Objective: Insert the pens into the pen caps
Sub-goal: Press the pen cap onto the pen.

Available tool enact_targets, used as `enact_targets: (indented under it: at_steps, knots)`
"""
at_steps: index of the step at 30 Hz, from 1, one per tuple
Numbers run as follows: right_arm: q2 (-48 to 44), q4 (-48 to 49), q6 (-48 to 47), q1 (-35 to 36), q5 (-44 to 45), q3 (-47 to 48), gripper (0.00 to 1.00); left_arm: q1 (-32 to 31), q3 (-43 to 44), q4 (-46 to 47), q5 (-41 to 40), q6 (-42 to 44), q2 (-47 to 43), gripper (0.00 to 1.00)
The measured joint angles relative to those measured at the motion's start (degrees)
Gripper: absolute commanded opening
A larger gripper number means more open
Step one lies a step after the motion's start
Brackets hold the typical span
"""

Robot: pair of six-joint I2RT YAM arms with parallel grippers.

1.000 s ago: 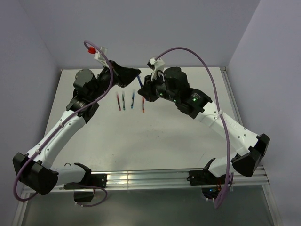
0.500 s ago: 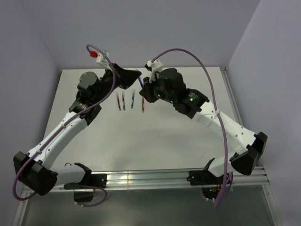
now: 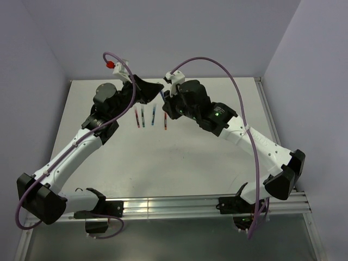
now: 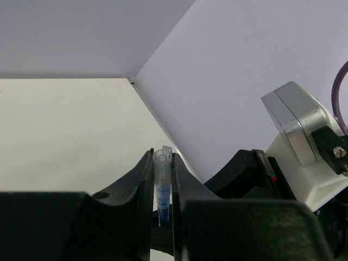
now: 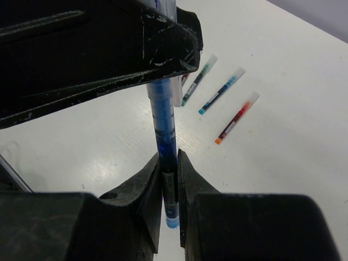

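My left gripper [image 4: 162, 163] is shut on a clear blue-tinted pen cap [image 4: 161, 173] that stands up between its fingers. My right gripper [image 5: 169, 163] is shut on the rear end of a blue pen [image 5: 163, 119]. The pen's front end runs up into the cap, under the left fingers [image 5: 109, 54]. In the top view both grippers meet above the back of the table, left gripper [image 3: 158, 87] against right gripper [image 3: 165, 100], with the blue pen [image 3: 161, 93] between them. Several capped pens lie below: red [image 3: 136, 117], green [image 3: 143, 116], teal [image 3: 153, 115], red [image 3: 165, 120].
The white table [image 3: 179, 157] ends at walls behind and on both sides. Purple cables [image 3: 217, 62] arch over both arms. The right wrist's white camera mount [image 4: 304, 136] sits close beside the left fingers. On the table lie green [image 5: 198, 80], teal [image 5: 222, 90] and red [image 5: 235, 118] pens.
Both arms have shifted slightly toward each other, the right wrist moving left and the left forearm right. Each grip is unchanged, and the pens on the table have not moved.
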Motion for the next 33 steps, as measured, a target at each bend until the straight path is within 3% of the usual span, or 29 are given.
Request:
enact_targets:
  at_steps: [18,28,33]
  knots:
    - [-1.4,-2.1,2.1,-2.0,-8.9,0.0,0.01,0.6,-1.5,4.4,8.0,3.7,-0.8,0.0]
    - [-1.6,4.0,3.7,-4.3,-9.0,0.4,0.41,3.4,5.5,-4.5,12.2,2.5,3.9,0.0]
    - [-3.8,7.1,3.7,-5.4,-7.2,0.5,0.49,3.9,9.2,-13.1,12.0,3.2,8.8,0.0]
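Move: The left gripper already holds the cap; the blue pen it sits on stands nearly upright, its middle about 5 cm below, 1 cm back and 2 cm right. The right fingers grip the pen low, the cap some 6 cm above, 2 cm ahead and 2 cm left of them. From the left hand, the red capped pen lies roughly 18 cm ahead, 1 cm right; the light-blue one about 20 cm ahead, 6 cm left; both 36 cm below. Keep both grips closed on the capped pen and ease both hands back about 2 cm together. Then open the right fingers to let go of the pen body and lift that hand about 6 cm, up away from the pen, while you lower the left gripper some 5 cm and carry it forward, tipping its fingers down, the cap still pinched. ##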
